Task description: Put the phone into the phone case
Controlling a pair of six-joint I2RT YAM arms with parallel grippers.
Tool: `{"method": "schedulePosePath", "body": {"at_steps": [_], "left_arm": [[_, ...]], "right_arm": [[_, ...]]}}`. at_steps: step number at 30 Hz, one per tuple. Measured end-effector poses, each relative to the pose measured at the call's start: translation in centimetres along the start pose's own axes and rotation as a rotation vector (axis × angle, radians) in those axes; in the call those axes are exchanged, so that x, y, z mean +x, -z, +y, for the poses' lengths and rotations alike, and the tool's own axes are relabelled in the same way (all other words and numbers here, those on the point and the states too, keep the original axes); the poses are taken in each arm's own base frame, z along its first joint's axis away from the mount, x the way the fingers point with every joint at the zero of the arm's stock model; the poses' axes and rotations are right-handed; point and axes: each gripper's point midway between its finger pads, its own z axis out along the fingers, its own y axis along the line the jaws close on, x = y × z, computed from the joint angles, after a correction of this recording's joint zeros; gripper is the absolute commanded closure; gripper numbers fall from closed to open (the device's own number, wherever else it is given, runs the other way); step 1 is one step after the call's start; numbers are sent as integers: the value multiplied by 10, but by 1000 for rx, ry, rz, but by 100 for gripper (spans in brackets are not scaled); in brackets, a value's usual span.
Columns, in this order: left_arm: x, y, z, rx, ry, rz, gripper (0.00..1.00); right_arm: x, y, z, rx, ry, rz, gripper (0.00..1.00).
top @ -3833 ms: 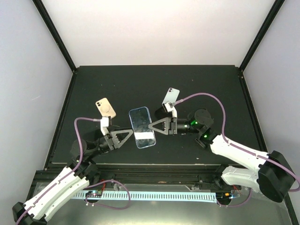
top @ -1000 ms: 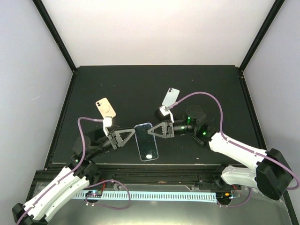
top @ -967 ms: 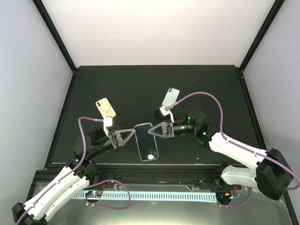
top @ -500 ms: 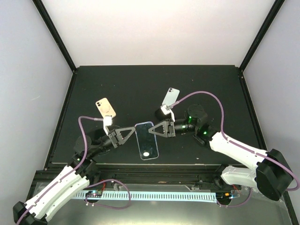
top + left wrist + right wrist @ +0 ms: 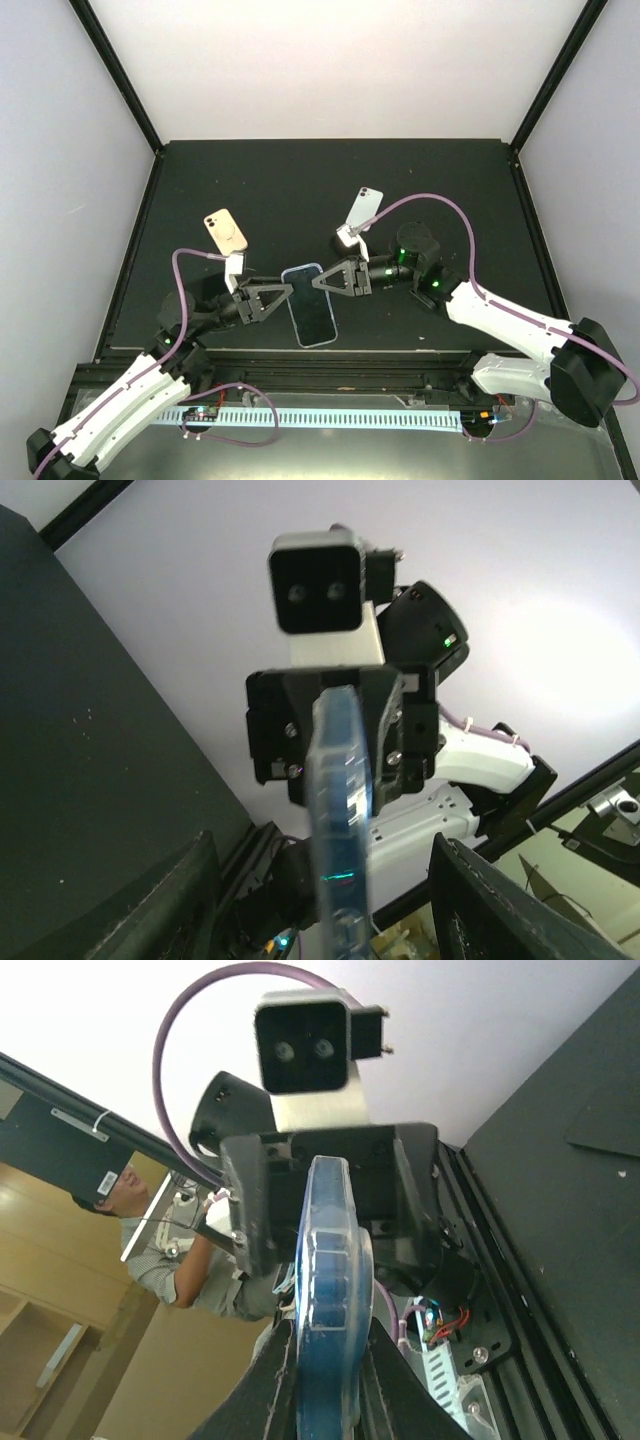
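A blue phone (image 5: 308, 303) hangs above the front of the table, held between both arms. In the right wrist view it stands edge-on (image 5: 330, 1270), with a clear phone case (image 5: 352, 1260) wrapped round its rim. My right gripper (image 5: 318, 281) is shut on its right edge, the fingers (image 5: 275, 1385) pressed against both faces. On the phone's left side my left gripper (image 5: 285, 292) stands open. Its fingers (image 5: 195, 890) are wide apart, and the thin phone edge (image 5: 340, 800) runs between them, touching neither.
A beige phone (image 5: 226, 231) lies face down at the table's left. A pale blue phone (image 5: 364, 208) lies just behind the right wrist. The black table rim (image 5: 330, 352) runs just in front of the held phone.
The left gripper's fingers have closed and then opened off the phone. The phone has shifted toward the front in the right gripper, and its upper face now looks dark.
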Motion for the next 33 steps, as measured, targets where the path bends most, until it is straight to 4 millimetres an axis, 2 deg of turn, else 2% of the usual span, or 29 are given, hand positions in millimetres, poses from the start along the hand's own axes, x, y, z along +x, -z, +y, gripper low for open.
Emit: {"method": "schedulePosePath", "body": {"at_steps": [2, 6, 9, 12, 16, 18, 22, 24, 26, 30, 33], "left_arm": [[3, -1, 1, -1, -2, 18, 50], [8, -5, 6, -6, 3, 51, 76], [9, -8, 2, 14, -9, 69, 97], [10, -9, 2, 19, -11, 80, 98], [12, -11, 6, 11, -19, 93, 98], [16, -11, 7, 12, -22, 114, 98], [19, -11, 3, 32, -41, 139, 98], [21, -11, 0, 43, -50, 149, 98], [22, -12, 0, 43, -50, 159, 98], [24, -13, 3, 35, -42, 172, 98], [25, -13, 6, 23, -37, 180, 98]], "right_arm": [[-4, 0, 5, -5, 12, -7, 92], [-15, -1, 11, 2, 24, -35, 91], [-16, -1, 5, 28, 1, -40, 84], [-16, 0, 0, 53, -2, -43, 79], [-20, 3, -5, 90, -12, -41, 65], [-27, 5, -2, 107, -2, -52, 66], [-39, 9, 5, 135, 35, -76, 77], [-41, 9, 5, 139, 39, -78, 79], [-40, 10, 4, 142, 42, -75, 77], [-39, 10, 2, 150, 43, -69, 67], [-38, 11, 2, 157, 51, -60, 67]]}}
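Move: The phone in its case hangs level between the hands, already pinched by the right one. Its middle is about 5 cm to the left hand's right and 3 cm back, and from the right hand about 4 cm back and 1 cm left. The cream phone lies some 25 cm ahead and 21 cm left of the left hand. Ahead of the right hand are a black slab, 18 cm out and 10 cm right, and the white phone, 31 cm out and 12 cm right. All three are about 22 cm below. The cased phone passes from the right grip to the left. The left hand shuts its open fingers on its left edge, easing about 2 cm right, also down and a little back, and turning some 10 degrees clockwise. The right fingers then part and release the other edge, that hand sliding about 3 cm forward and 2 cm up towards the phone's far corner. ##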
